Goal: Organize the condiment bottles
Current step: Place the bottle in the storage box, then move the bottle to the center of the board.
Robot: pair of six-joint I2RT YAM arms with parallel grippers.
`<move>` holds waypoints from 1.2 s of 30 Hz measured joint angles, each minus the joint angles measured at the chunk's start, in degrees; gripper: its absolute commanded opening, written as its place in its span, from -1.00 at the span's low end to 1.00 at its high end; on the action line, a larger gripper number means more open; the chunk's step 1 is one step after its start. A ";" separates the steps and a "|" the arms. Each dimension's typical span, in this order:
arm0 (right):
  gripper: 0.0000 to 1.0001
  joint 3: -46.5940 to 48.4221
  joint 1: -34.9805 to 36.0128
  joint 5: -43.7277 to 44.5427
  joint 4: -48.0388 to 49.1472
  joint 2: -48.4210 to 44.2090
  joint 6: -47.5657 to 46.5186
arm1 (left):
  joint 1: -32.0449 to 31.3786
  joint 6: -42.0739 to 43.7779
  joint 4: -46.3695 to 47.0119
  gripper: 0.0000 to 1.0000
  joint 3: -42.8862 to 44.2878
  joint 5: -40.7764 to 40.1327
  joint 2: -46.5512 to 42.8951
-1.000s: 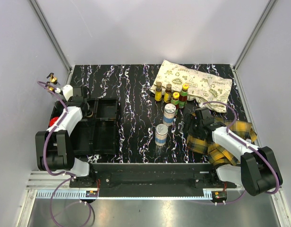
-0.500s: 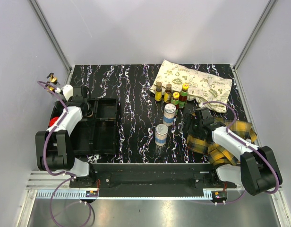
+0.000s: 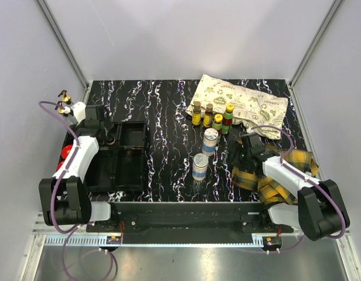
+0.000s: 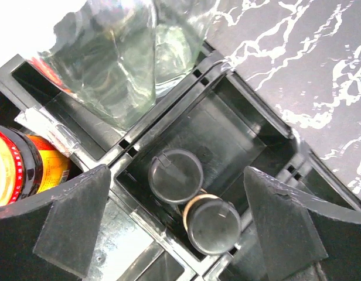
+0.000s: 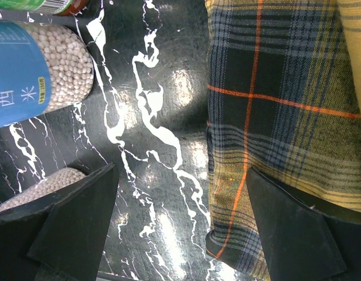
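My left gripper (image 4: 177, 173) (image 3: 104, 129) hangs open over the black tray (image 3: 129, 170), above a back compartment. Two tiny dark-capped bottles (image 4: 176, 175) (image 4: 214, 227) (image 3: 112, 140) stand there side by side, free of the fingers. Two clear glass bottles fill the neighbouring compartment, and a red-lidded jar (image 4: 13, 170) (image 3: 65, 152) sits at the tray's left. Yellow and green sauce bottles (image 3: 211, 117) cluster at the back right. Two blue-white shakers (image 3: 210, 141) (image 3: 200, 166) stand mid-table. My right gripper (image 5: 180, 171) (image 3: 239, 153) is open and empty, low over the table beside a shaker (image 5: 37, 70).
A yellow plaid cloth (image 5: 286, 117) (image 3: 280, 172) lies under my right arm. A printed cream bag (image 3: 239, 104) lies at the back right behind the sauce bottles. Two gold-capped bottles (image 3: 64, 100) sit in the back left of the tray.
My left gripper has opened wide and drawn back slightly, leaving a tiny dark bottle standing in the tray compartment. The right arm has not moved.
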 measured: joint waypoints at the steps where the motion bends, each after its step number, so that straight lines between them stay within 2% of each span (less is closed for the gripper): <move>1: 0.99 0.04 0.00 0.02 -0.02 0.02 0.00 | -0.09 0.02 -0.33 0.98 0.26 0.33 -0.33; 6: 0.99 0.07 0.00 0.02 -0.04 -0.20 0.04 | -2.56 0.72 -2.19 0.98 0.85 1.57 -2.60; 14: 0.99 0.09 0.00 0.04 -0.28 -0.98 0.35 | -21.62 2.01 -4.46 0.98 4.35 -2.36 -8.24; 22: 1.00 0.09 0.00 0.07 -0.70 -3.78 1.46 | -32.94 4.44 -2.91 0.98 8.46 -2.80 -9.35; 27: 1.00 0.22 0.00 0.09 -1.60 -3.80 1.75 | -35.85 7.15 -0.26 0.98 10.21 1.16 -6.45; 36: 0.99 4.50 -0.02 2.95 -5.90 -4.63 1.77 | -37.57 12.59 6.29 0.98 15.34 14.08 3.21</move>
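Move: The left hand, open, is just above the two small dark-capped bottles in the storage box, their middles about 8 cm below. The nearer yellow-label bottle stands about 44 cm to this hand's right, 13 cm ahead and 7 cm lower; its twin is 6 cm farther right. The farther can is about 50 cm right, 1 cm back and 7 cm below. From the right hand that nearer yellow-label bottle is about 22 cm ahead, 17 cm left and 3 cm higher. Sweeping right by about 30 cm, the empty left hand climbs some 11 cm out of the storage box in the first two thirds, then runs nearly level, edging forward towards the yellow-label bottles. The wrist swings clockwise by about 55 degrees and the fingers stay wide open. The right hand, open too, rises some 3.5 cm beside the plaid cloth. ##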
